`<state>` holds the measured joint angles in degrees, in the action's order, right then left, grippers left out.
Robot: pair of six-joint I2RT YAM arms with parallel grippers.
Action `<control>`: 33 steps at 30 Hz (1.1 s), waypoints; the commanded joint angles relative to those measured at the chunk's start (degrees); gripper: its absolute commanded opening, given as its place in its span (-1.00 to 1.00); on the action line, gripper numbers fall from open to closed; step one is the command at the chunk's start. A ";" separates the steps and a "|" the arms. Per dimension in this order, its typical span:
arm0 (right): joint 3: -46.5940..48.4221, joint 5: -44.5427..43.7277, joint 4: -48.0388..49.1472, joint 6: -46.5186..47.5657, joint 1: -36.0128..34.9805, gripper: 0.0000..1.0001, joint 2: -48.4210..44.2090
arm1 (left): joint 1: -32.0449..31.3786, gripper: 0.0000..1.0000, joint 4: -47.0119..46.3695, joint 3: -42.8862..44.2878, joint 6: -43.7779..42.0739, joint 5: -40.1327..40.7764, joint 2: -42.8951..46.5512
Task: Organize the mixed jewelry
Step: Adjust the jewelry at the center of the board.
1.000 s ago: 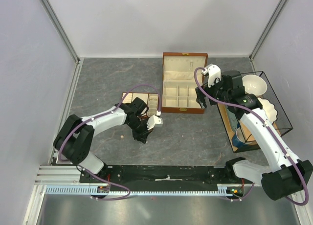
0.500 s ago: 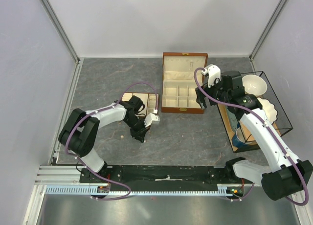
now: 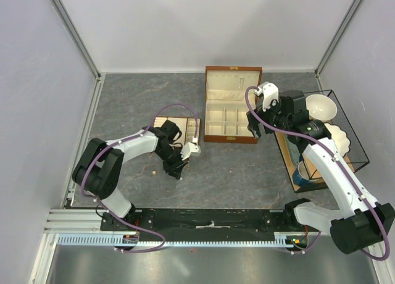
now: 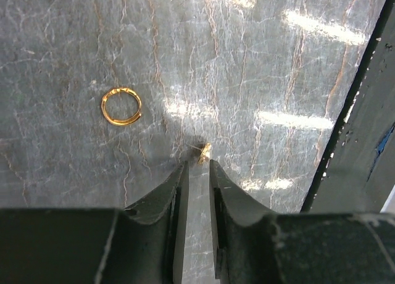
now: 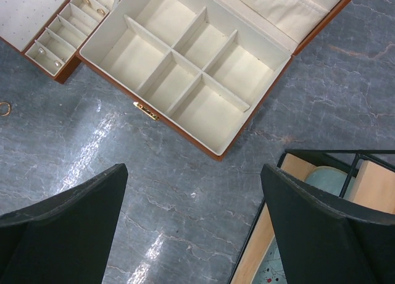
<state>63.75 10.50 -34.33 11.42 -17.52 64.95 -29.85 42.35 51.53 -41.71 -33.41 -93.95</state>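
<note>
The jewelry in the left wrist view is a thin gold ring (image 4: pixel 121 105) on the dark marbled table and a tiny gold piece (image 4: pixel 203 152). My left gripper (image 4: pixel 198 168) points down at the table with its jaws a narrow gap apart. The tiny piece lies just beyond the tips, not gripped. In the top view the left gripper (image 3: pixel 176 170) is in front of the slotted tray (image 3: pixel 178 123). My right gripper (image 3: pixel 253 127) is wide open and empty, hovering beside the open wooden box (image 3: pixel 232 137). Tiny pieces sit in the tray's slots (image 5: pixel 57 63).
The wooden box (image 5: pixel 247 139) has empty cream compartments. A black wire rack (image 3: pixel 355 149) with white bowls stands at the right. A small pale bead (image 3: pixel 152 172) and a speck (image 3: pixel 229 171) lie on the table. Grey walls enclose the table.
My left wrist has turned and drawn slightly left and back toward the tray, fingers pointing down at the table. The right arm has not moved.
</note>
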 commanded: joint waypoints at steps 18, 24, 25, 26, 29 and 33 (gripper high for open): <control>0.85 0.84 0.84 0.36 -0.23 0.96 0.53 | -6.36 -0.34 -3.50 -2.49 22.89 20.47 16.17; 1.29 -0.22 0.49 0.53 -0.15 0.96 1.41 | -7.68 -0.13 -2.36 2.26 30.28 24.17 10.30; 1.12 -0.48 0.40 0.53 -0.15 0.96 1.41 | -7.86 -0.09 -2.27 2.52 30.72 24.79 9.41; 1.12 -0.66 0.23 0.71 -0.15 0.96 1.32 | -7.86 -0.07 -2.27 3.57 31.60 24.45 8.71; 0.50 -0.66 0.05 0.97 0.46 0.96 1.06 | -8.56 0.18 -1.22 5.33 34.49 22.34 6.95; -0.20 0.66 0.22 0.97 2.04 0.96 0.18 | -8.83 0.26 -0.78 6.12 37.49 25.23 4.75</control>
<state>63.44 10.48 -34.76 11.84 -16.84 66.52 -38.15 40.64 54.89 -10.41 -10.41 -87.68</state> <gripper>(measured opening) 0.982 0.622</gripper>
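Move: About 3 cm ahead and 3 cm to the right of the left hand, just below fingertip level, lies the gold ring. The small gold stud sits almost under the fingertips, some 1 cm to the right; another small stud is about 8 cm to the left and 1 cm ahead. The jewelry board's middle lies roughly 14 cm straight ahead. From the right hand the ring is some 25 cm left, 10 cm back and 22 cm down. Rising about 3.5 cm off the tabletop beside the stud, the left hand eases some 2 cm forward, then sinks back about 1 cm over the ring's side of the stud. On the way it turns some 25 degrees counter-clockwise, its fingers swinging steeper and round towards the ring, and they open from a narrow gap to well over half, touching nothing at the end. ##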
